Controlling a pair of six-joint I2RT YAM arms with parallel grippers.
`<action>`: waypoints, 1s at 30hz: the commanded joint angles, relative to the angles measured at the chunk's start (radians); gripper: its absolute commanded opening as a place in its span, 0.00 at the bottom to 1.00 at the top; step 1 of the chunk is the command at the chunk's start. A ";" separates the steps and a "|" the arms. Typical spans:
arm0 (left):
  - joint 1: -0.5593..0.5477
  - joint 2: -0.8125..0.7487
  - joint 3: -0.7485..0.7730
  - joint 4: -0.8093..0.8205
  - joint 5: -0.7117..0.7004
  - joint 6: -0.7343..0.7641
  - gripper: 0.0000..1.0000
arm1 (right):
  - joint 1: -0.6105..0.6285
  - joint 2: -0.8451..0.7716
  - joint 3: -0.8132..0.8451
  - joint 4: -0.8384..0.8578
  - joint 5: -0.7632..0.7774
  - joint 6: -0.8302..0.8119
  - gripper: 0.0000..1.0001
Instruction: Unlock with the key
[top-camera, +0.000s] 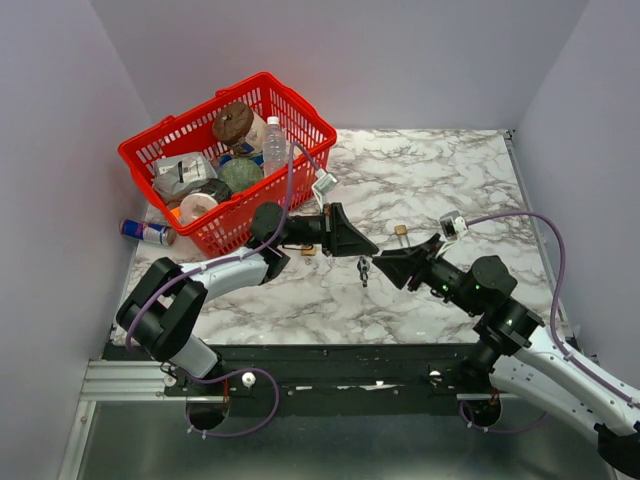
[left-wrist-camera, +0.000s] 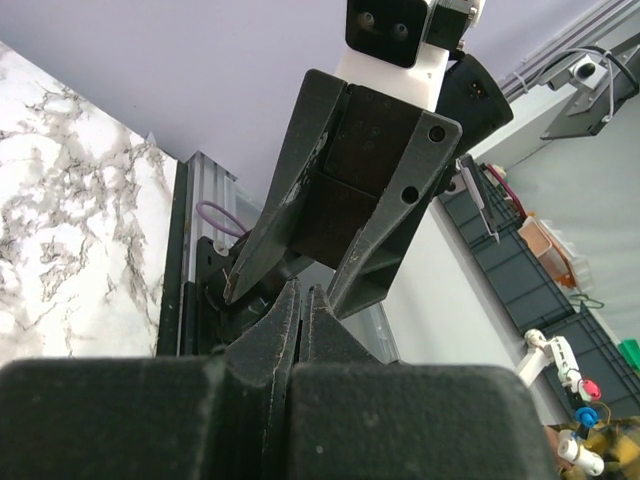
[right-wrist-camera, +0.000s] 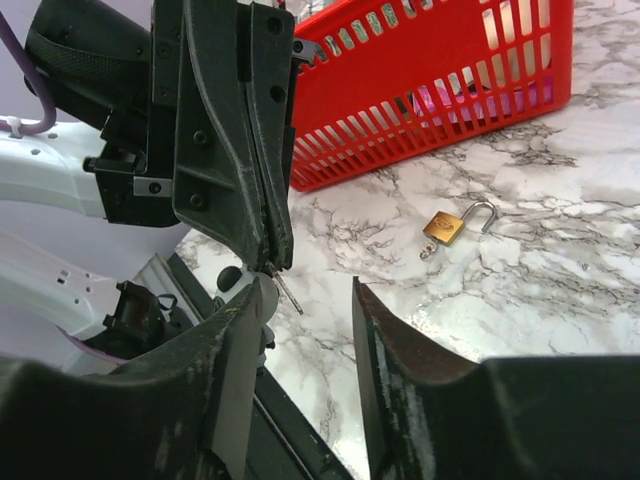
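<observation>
My left gripper (top-camera: 372, 250) is shut on the key, raised above the marble table (top-camera: 450, 170). In the right wrist view the key's short metal blade (right-wrist-camera: 288, 293) sticks out below the left gripper's tips (right-wrist-camera: 272, 262). In the top view the key (top-camera: 363, 268) hangs under those tips. My right gripper (top-camera: 380, 265) is open and empty, facing the left one tip to tip. Its near finger (right-wrist-camera: 245, 330) is just beside the blade. The brass padlock (right-wrist-camera: 443, 228) lies on the table beyond, its silver shackle (right-wrist-camera: 482, 212) up. In the left wrist view my jaws (left-wrist-camera: 303, 292) are closed and the key is hidden.
A red basket (top-camera: 300, 112) with bottles and packets stands at the back left, also in the right wrist view (right-wrist-camera: 420, 90). A drink can (top-camera: 145, 232) lies beside it on its left. Grey walls close the back and sides. The arm rail (top-camera: 330, 360) runs along the near edge.
</observation>
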 joint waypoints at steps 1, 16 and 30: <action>-0.013 -0.017 0.006 0.010 0.021 0.044 0.00 | -0.005 0.027 0.002 0.048 -0.036 -0.027 0.46; -0.022 -0.016 0.015 -0.036 0.024 0.073 0.00 | -0.007 0.061 -0.004 0.087 -0.096 -0.072 0.16; -0.022 -0.097 0.066 -0.315 0.024 0.288 0.76 | -0.005 0.061 0.060 -0.114 -0.024 -0.164 0.01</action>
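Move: The key is in the left hand's shut tips, its blade about 2 cm to the left of the right hand, 1 cm ahead and about level. From the left hand, the half-open right gripper lies some 3 cm to the right and 2 cm lower. On the table, about 24 cm below the right hand, lie an open padlock roughly 14 cm ahead and 15 cm left, and another padlock some 17 cm ahead and 7 cm right. Leftward by about 1 cm and sinking nearly 2 cm, the right hand brings its half-open fingers around the key sticking out of the left gripper and shuts them on it. The left hand keeps its hold while sinking about as far, then spreads its fingers wide at the very end, letting go. ##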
